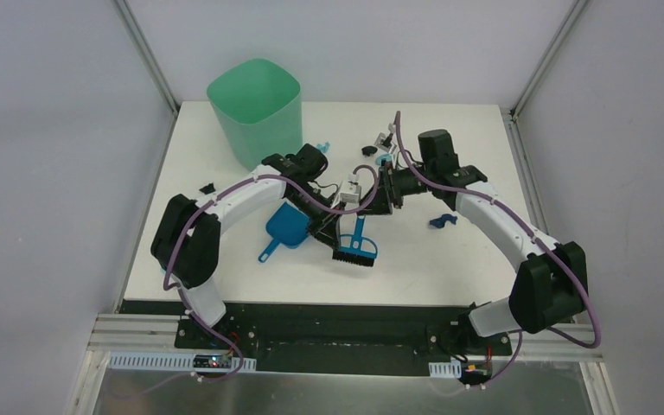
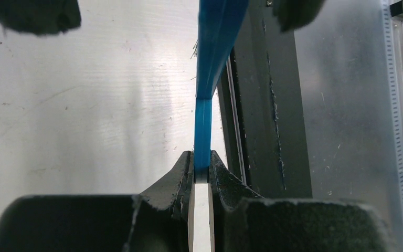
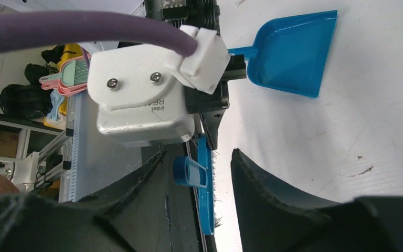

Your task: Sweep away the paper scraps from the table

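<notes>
Paper scraps lie spread over the white table [image 1: 450, 268]: a dark blue wad [image 1: 442, 221], a black bit, light blue pieces [image 1: 324, 147] and another black one [image 1: 208, 187]. My left gripper [image 1: 328, 226] [image 2: 202, 157] is shut on one end of the head of the blue hand brush [image 1: 356, 245] [image 2: 203, 126], whose black bristles point toward the front edge. The blue dustpan [image 1: 286, 228] [image 3: 291, 52] lies flat just left of the brush. My right gripper [image 1: 386, 192] [image 3: 198, 155] stands open just behind the left wrist. The brush [image 3: 205, 194] shows in the gap between its fingers, touching neither.
A mint-green bin [image 1: 255, 112] stands at the table's back left corner. The left arm's white wrist camera housing [image 3: 141, 100] fills much of the right wrist view. The black front edge [image 1: 311, 307] runs just below the brush.
</notes>
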`<act>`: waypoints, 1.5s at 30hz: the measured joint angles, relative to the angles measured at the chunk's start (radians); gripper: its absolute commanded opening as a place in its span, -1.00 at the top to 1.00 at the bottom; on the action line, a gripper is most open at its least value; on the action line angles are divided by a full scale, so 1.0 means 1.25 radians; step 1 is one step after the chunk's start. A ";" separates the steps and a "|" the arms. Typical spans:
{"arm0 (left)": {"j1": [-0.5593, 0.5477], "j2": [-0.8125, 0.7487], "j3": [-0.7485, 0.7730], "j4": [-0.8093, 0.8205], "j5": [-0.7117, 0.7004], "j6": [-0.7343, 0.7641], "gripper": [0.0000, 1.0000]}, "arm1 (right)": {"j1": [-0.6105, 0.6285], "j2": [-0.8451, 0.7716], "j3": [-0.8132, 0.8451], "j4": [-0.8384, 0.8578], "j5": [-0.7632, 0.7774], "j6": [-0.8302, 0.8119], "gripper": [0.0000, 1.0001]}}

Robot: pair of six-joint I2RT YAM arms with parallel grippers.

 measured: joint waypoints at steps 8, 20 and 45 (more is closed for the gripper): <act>0.000 0.004 0.011 -0.004 0.023 -0.017 1.00 | 0.026 0.010 -0.002 -0.007 0.001 -0.006 0.73; 0.047 -0.026 -0.072 0.158 0.043 -0.153 -0.06 | -0.066 -0.059 -0.063 0.079 -0.009 0.073 1.00; 0.113 -0.075 -0.291 0.855 0.292 -0.709 -0.02 | -0.179 -0.098 -0.206 0.622 -0.056 0.563 1.00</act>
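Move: The brush handle's free end lies between the open right fingers, about 1 cm back, 1 cm left and 1 cm below the hand point; the head hangs some 8 cm back, 2 cm left and 8 cm below. From the right hand the dustpan is roughly 20 cm left and 5 cm ahead, the dark-blue scrap about 22 cm right and 8 cm ahead, both 20 cm down. The left hand, pinching the brush's frame, has the handle about 6 cm ahead, 5 cm right and 7 cm above. The right hand eases about 1 cm back and down and shuts on the end of the brush handle while the left still pinches the frame; then the left fingers open to about half and let go, that hand going some 3 cm forward, then rising about 4 cm as its wrist tilts. Once freed, the right hand carries the brush up, right and forward, ending roughly 8 cm from where it began, away from the left hand and the dustpan, turning clockwise as its fingertips tip up some 15 degrees. ##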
